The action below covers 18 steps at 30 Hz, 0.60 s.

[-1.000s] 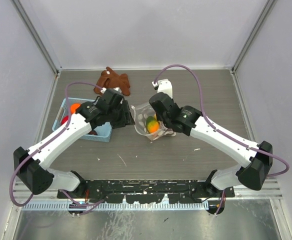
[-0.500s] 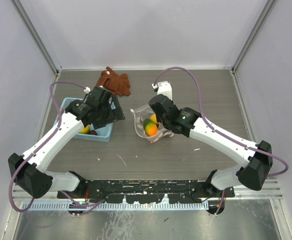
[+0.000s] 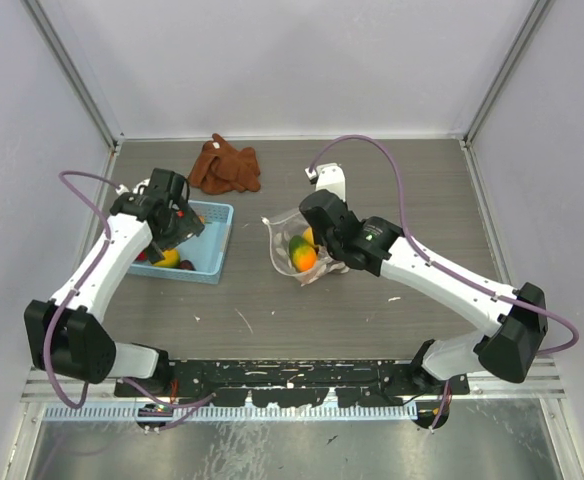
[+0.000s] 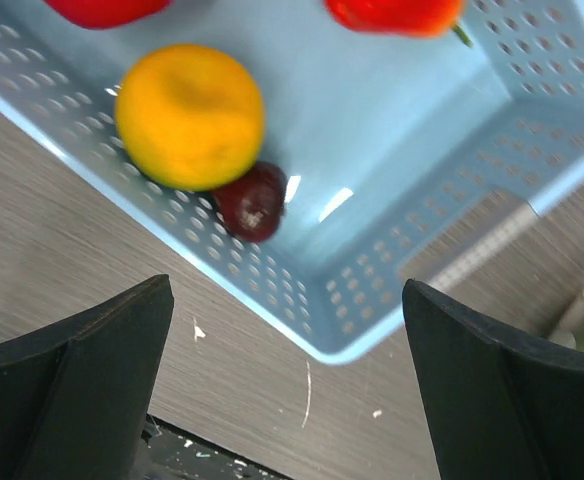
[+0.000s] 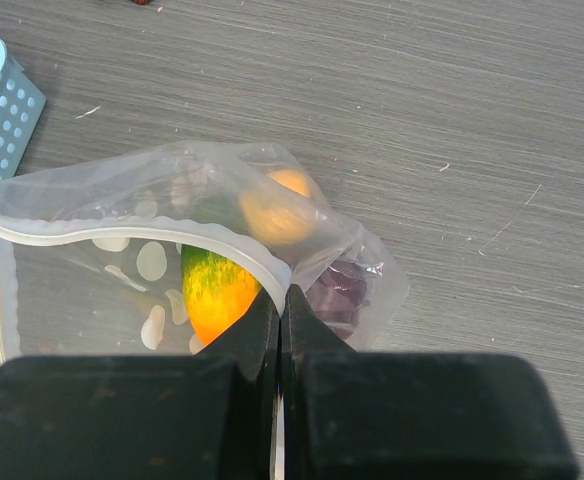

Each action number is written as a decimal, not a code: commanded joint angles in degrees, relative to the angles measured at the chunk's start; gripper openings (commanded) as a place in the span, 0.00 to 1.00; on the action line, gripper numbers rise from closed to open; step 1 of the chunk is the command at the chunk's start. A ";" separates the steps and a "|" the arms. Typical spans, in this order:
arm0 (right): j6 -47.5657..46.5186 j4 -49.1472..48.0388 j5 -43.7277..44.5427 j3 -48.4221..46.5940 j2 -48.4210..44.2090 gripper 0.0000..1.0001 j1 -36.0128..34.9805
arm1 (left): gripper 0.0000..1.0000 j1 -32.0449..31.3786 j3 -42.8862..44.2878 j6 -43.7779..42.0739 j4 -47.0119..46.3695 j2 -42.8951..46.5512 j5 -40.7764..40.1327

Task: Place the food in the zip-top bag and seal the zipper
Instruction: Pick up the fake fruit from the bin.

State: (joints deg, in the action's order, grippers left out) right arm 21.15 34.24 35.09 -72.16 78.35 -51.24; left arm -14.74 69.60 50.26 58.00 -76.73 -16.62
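Observation:
The clear zip-top bag lies mid-table, its mouth facing left. My right gripper is shut on the bag's pale zipper strip, pinching it at the fingertips. Inside the bag are a green-orange fruit, an orange one and a dark purple one. My left gripper hangs open and empty over the light-blue basket. In the left wrist view the gripper frames the basket corner, which holds a yellow-orange fruit, a dark purple piece and red pieces.
A brown cloth lies at the back, behind the basket. A small white piece with the purple cable is part of my right gripper. Grey walls close in the table on the left, right and back.
My left arm has swung left, away from the bag's mouth, and now sits over the basket. My right gripper has kept its hold on the bag's edge.

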 commanded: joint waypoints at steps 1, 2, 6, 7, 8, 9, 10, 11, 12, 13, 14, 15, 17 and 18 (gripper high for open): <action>0.12 -3.30 1.30 0.15 -2.90 0.00 0.27 | 0.98 4.32 -0.43 2.18 -0.12 -2.90 -5.08; 0.12 -3.40 1.33 0.31 -2.93 0.00 0.27 | 0.98 5.03 -0.54 2.20 -0.51 -4.11 -5.81; 0.12 -3.95 1.08 0.92 -3.11 0.00 0.27 | 0.99 7.77 -0.36 2.03 -1.66 -8.42 -6.89; 0.17 -4.00 0.93 1.05 -3.09 0.00 0.27 | 0.99 8.25 -0.31 2.03 -2.06 -9.39 -7.54; 0.19 -4.00 0.86 1.12 -3.05 0.00 0.27 | 1.00 8.79 -0.27 1.91 -2.54 -10.26 -7.89; 0.21 -4.00 0.78 1.21 -3.13 0.00 0.31 | 1.00 9.30 -0.20 1.68 -3.11 -11.17 -7.97; 0.21 -3.96 0.77 1.32 -3.11 0.00 0.27 | 1.00 9.70 -0.11 1.30 -3.61 -12.16 -8.07; 0.21 -4.00 0.77 1.43 -3.19 0.00 0.27 | 1.00 10.06 0.18 0.98 -3.81 -13.04 -8.00; 0.21 -4.00 0.77 1.46 -3.19 0.00 0.27 | 1.00 10.30 0.52 0.61 -4.09 -14.01 -7.86; 0.21 -4.00 0.77 1.48 -3.28 0.00 0.27 | 1.00 10.41 0.80 0.10 -4.39 -14.92 -7.63; 0.17 -4.00 0.74 1.54 -3.33 0.00 0.27 | 0.99 10.48 0.93 -0.22 -4.63 -15.76 -7.43; 0.21 -4.00 0.76 1.50 -3.37 0.00 0.27 | 0.99 10.58 1.04 -0.51 -4.93 -16.63 -7.24; 0.21 -4.00 0.77 1.58 -3.35 0.00 0.27 | 0.98 10.87 1.25 -1.17 -5.57 -17.98 -6.31; 0.21 -4.00 0.78 1.58 -3.37 0.00 0.27 | 0.98 10.91 1.45 -1.40 -5.57 -18.54 -5.98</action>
State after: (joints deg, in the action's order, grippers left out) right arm 21.15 32.97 35.03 -70.26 77.58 -51.24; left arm -4.43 69.08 50.46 54.43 -93.73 -22.26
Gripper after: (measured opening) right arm 0.039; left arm 0.984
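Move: The round yellow fruit in the blue bin lies some 9 cm to the left hand's left, 3 cm ahead and about 12 cm below. A small dark fruit sits about 4 cm to the right of the yellow fruit and 2 cm nearer; a big red fruit is 7 cm to its left and 2 cm farther out. The red pepper lies some 13 cm ahead and 5 cm left of the hand. From the right hand, the yellow fruit is roughly 40 cm left, 2 cm ahead and 19 cm below. Still touching nothing, the left hand swoops down into the bin towards the yellow fruit, sinking about 8 cm and going 7 cm left; the leftward sweep dies out while the descent goes on. The wrist tips the fingers some 15 degrees more steeply down and turns a little counter-clockwise, jaws staying wide open. The right hand stays put, keeping its pinch on the bag's rim. ##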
